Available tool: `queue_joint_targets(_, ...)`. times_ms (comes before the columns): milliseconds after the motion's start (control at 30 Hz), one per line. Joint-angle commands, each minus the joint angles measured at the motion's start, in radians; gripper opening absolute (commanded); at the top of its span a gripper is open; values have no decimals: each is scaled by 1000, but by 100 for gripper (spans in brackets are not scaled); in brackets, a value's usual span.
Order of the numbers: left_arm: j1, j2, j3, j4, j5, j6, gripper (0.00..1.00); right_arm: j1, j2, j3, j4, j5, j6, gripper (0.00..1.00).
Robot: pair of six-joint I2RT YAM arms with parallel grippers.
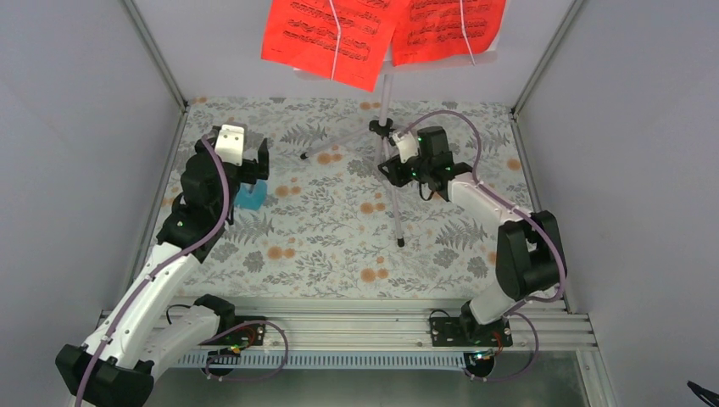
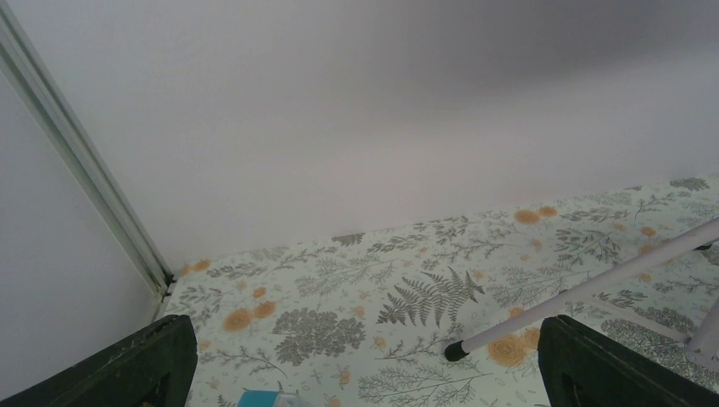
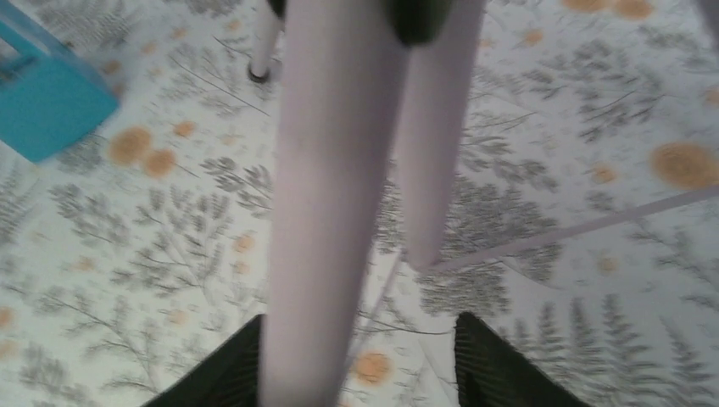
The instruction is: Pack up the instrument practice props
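The pale lilac music stand (image 1: 387,102) stands upright at the back, and bright red sheet-music pages (image 1: 326,38) rest on its desk. My right gripper (image 1: 392,165) sits around one of the stand's legs (image 3: 326,170). The jaws are open: the leg lies against the left finger, with a gap to the right finger (image 3: 496,365). The light-blue metronome (image 1: 250,197) stands on the table at the left, also visible from the right wrist (image 3: 47,102). My left gripper (image 2: 365,365) hovers wide open well above the metronome (image 2: 259,398), holding nothing.
A floral cloth (image 1: 331,246) covers the table. Grey walls with metal corner posts (image 1: 157,55) close in the left, back and right. The stand's splayed legs (image 1: 395,212) reach across the middle, and one leg tip (image 2: 458,349) lies near my left gripper.
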Motion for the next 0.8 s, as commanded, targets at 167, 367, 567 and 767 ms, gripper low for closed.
queue_joint_targets(167, 5, -34, -30, 37, -15, -7, 100, -19, -115, -107, 128, 87, -43, 75)
queue_joint_targets(367, 4, -38, -33, 40, -32, -8, 100, 3, -156, -229, 204, 92, 14, 75)
queue_joint_targets(567, 5, -127, -85, 103, -50, -12, 100, 10, -150, -267, 222, 227, 57, 75)
queue_joint_targets(767, 4, -140, -89, 108, -65, -11, 100, 6, -167, -269, 227, 358, 82, 75)
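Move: The music stand's front leg stands upright between the right fingertips, practically at the hand point, and those fingers are already partly open. From this hand the stand's hub is about 6 cm ahead and 8 above. The leg's own foot is some 12 cm back and 4 right, and the stand's left foot about 8 ahead and 17 left, both roughly 16 below. From the left hand that gripped stretch of leg lies about 6 cm ahead, 28 right and 18 below. The right hand lets go of the music stand's front leg, its fingers spreading well apart. It shifts about 4 cm right, first lifting slightly, then drawing back a little and sinking towards the leg's foot, with a clockwise turn of some 10 degrees; the leg stays between the open fingers, nearer the left one. The left hand, empty and open, backs off to the left and rises, tilting slightly up. ##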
